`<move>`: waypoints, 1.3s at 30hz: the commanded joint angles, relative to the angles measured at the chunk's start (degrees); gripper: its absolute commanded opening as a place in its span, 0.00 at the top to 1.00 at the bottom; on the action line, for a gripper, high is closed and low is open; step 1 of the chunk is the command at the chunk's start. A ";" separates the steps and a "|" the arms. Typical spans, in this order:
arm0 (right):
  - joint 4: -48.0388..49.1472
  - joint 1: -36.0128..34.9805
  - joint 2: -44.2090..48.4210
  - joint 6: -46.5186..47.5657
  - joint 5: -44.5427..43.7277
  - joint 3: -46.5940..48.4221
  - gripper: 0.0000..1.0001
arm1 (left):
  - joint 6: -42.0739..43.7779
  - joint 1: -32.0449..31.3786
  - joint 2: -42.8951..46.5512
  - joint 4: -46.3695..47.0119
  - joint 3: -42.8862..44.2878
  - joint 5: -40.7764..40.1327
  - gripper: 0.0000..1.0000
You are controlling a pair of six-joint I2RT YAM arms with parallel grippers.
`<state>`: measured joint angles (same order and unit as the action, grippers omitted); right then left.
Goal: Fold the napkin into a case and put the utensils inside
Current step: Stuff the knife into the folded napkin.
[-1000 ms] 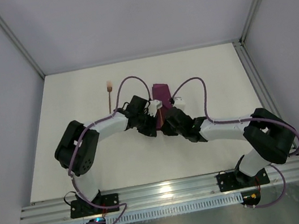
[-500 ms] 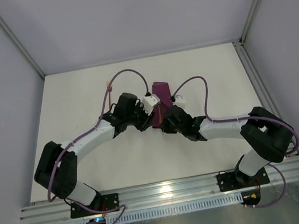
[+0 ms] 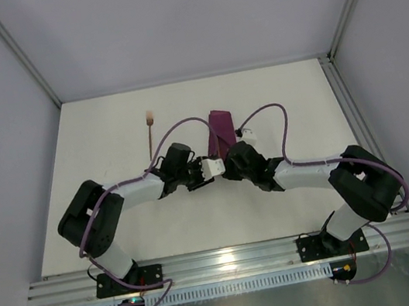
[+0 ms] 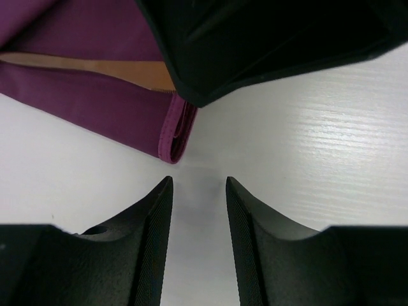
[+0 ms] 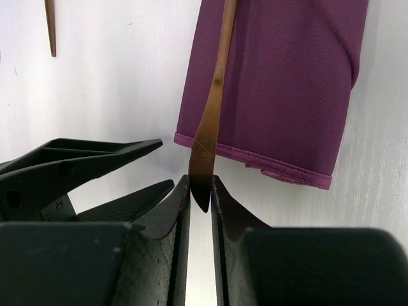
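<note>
The magenta-purple napkin is folded into a narrow case [image 3: 221, 128], lying lengthwise at the table's middle. My right gripper [image 5: 201, 185] is shut on the flat, pointed tip of a copper-brown utensil [image 5: 217, 83] that lies along the case [image 5: 287, 83], just off its near hem. My left gripper [image 4: 199, 185] is open and empty, hovering over bare table beside the case's near corner [image 4: 102, 108], where the utensil [image 4: 95, 65] shows too. The fork [image 3: 150, 130] lies on the table left of the case. Its handle shows in the right wrist view [image 5: 50, 25].
The two grippers sit close together, left [image 3: 213, 169] and right [image 3: 226, 162], at the case's near end. The right gripper's black body [image 4: 268, 38] fills the top of the left wrist view. Grey walls ring the white table [image 3: 297, 98].
My left gripper has turned nearly in place and now sits beside the right gripper. The right gripper has stayed put with the utensil.
</note>
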<state>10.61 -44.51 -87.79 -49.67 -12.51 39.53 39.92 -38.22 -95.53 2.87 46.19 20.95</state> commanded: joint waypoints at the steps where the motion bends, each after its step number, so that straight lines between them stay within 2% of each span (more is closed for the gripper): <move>1: 3.89 0.13 -0.36 -0.43 -0.50 0.29 0.97 | 2.36 0.16 -0.19 6.44 1.79 0.58 0.58; 4: 3.71 0.21 -0.54 -0.16 -0.58 0.37 0.97 | 0.69 0.16 -0.89 7.76 2.49 0.84 0.57; 9: 3.89 0.30 -0.72 -0.16 -0.85 0.29 0.97 | 0.33 0.07 -5.27 3.64 7.23 0.23 0.58; 14: 4.15 0.48 -0.98 -0.16 -0.50 0.37 0.97 | 0.51 -0.10 -7.22 2.93 8.29 -1.35 0.59; 16: 4.42 0.65 -0.98 -0.16 -0.23 0.29 0.97 | -0.28 -0.10 -7.83 2.58 8.74 -1.79 0.64; 17: 4.50 0.83 -0.98 -0.34 -0.14 0.20 0.97 | -0.28 -0.02 -8.01 2.14 9.09 -2.05 0.71; 21: 5.29 1.18 -1.07 -0.78 0.38 0.11 0.97 | -0.37 -0.19 -7.92 0.82 8.83 -1.44 0.89; 24: 6.09 1.53 -1.68 -1.39 0.47 0.46 0.97 | -0.90 -0.45 -7.31 -0.32 8.74 -0.74 0.99; 39: 10.48 3.29 -6.16 -7.37 0.30 3.89 0.97 | -4.23 -1.07 -5.73 -2.44 7.95 4.19 1.00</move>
<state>16.80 -42.06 -93.69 -55.00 -9.91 40.34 37.47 -38.72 -102.96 2.15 53.69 21.98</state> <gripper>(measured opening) 0.188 0.005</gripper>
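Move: The folded napkin's near left corner, which the open left fingers go for, lies about 3 cm ahead of them, 2 cm right and 1 cm lower; the napkin's middle is roughly 11 cm ahead and 5 cm right, and the fork some 15 cm ahead and 16 cm left. From the right hand, still gripping the knife's broad end, the napkin's middle is about 10 cm ahead, 1 cm right and 4 cm lower, with that corner 3 cm ahead and 2 cm left. Forward and to its right, about 4 cm with a slight rise and dip, the left hand reaches to the napkin's near left corner, shuts its fingers fully and pinches the hem, then draws back some 1.5 cm, sinking slightly. The right hand keeps its grip on the knife, first easing down about 1 cm, then advancing roughly 2 cm along the napkin. ##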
